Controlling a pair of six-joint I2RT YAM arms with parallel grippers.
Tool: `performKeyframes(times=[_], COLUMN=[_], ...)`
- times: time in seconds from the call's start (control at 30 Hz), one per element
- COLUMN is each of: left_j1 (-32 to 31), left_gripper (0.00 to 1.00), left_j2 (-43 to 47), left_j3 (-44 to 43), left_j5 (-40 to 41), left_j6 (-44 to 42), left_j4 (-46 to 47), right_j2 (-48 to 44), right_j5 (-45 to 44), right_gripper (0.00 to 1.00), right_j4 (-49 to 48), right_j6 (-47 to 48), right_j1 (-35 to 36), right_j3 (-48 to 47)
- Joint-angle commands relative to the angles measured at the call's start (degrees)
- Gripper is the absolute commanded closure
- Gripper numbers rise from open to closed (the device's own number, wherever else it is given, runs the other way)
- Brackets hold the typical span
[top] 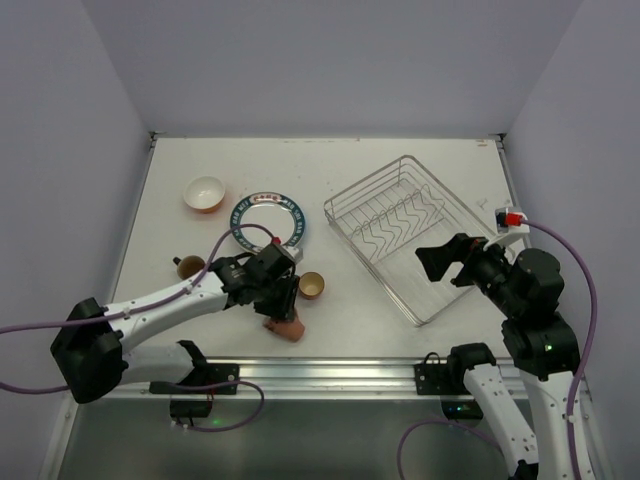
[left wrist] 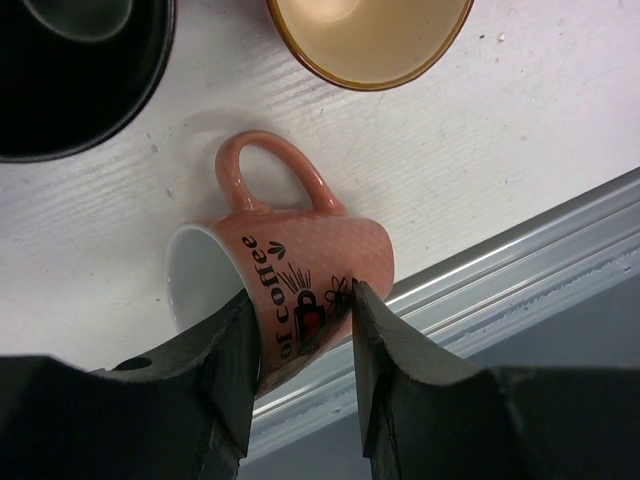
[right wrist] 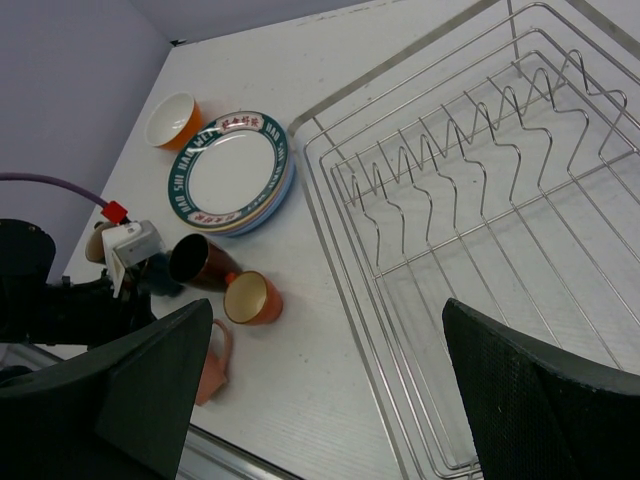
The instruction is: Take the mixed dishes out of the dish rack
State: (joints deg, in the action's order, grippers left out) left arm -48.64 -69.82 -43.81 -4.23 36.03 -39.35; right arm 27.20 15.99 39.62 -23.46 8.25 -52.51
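A pink mug (left wrist: 300, 260) printed with "coffee" lies on its side near the table's front edge (top: 285, 328), also seen in the right wrist view (right wrist: 205, 365). My left gripper (left wrist: 300, 300) is closing on its body, one finger on each side (top: 280, 305). The silver wire dish rack (top: 365, 188) stands at the right with no dishes in its slots (right wrist: 322, 230). My right gripper (right wrist: 328, 310) hangs open above the rack, holding nothing.
A stack of plates (top: 267, 221) topped by a patterned-rim one sits left of the rack. An orange bowl (top: 204, 193) is farther left. An orange mug (top: 312, 286), a dark mug (right wrist: 200, 262) and a brown mug (top: 190, 267) stand around my left gripper.
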Motion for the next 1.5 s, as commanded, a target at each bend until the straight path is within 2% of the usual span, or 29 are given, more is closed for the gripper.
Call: performKeyframes(times=[0.0,0.07,0.47,0.73,0.97,1.17,1.47], left_j1=[-2.59,-4.44,-13.14,-19.64,-21.4,-23.78,-23.78], left_gripper=[0.94,1.0,1.0,1.0,1.0,1.0,1.0], left_j2=[-1.63,-1.98,-5.06,-13.4,-18.06,-21.67,-16.06], left_j3=[-2.85,-4.26,-6.9,-11.2,-13.58,-16.74,-15.34], left_j5=[6.77,8.71,15.82,24.69,30.5,36.3,37.27], left_j6=[0.53,1.49,8.0,12.83,15.91,18.72,18.37], left_j4=[-7.38,-9.15,-11.27,-13.64,-13.82,-17.6,-10.84], right_j2=[-0.31,-0.48,-1.1,-1.8,-1.8,-1.8,-1.19], right_j5=[0.18,0.27,0.97,2.56,2.29,2.12,2.2], right_gripper=[0.01,0.01,0.01,0.01,0.01,0.01,0.01], right_j4=[-1.12,-1.12,-1.12,-1.74,-1.82,-2.0,-2.0], right_j6=[1.05,1.05,1.14,1.23,1.31,1.4,1.4], right_j1=[0.36,0.36,0.45,0.54,0.63,0.71,0.89], right_j3=[-0.22,-0.31,-0.84,-0.57,-0.31,-0.31,-0.49])
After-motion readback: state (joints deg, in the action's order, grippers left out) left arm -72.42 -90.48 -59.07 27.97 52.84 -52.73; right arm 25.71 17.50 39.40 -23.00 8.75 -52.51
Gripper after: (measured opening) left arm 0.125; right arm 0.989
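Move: The pink mug lies on its side right at the left fingertips, its middle about 1 cm back, level sideways and some 3 cm below the left hand, with its mouth facing left. A tan cup stands about 9 cm ahead and 8 cm to the right of that hand; a dark brown mug is some 14 cm ahead and 4 cm to its left, both about as low. From the right hand, the pink mug is roughly 40 cm left, 9 cm back and 24 cm below. Draw the left gripper right about 4 cm and back a little over 2 cm, bringing the fingers together, then dip about 2 cm while coming some 2 cm back to the left and forward. Tilt the wrist some 30 degrees throughout so the fingertips swing left and forward, and shut the fingers on the pink mug's wall at the rim, one inside the mouth and one outside. ##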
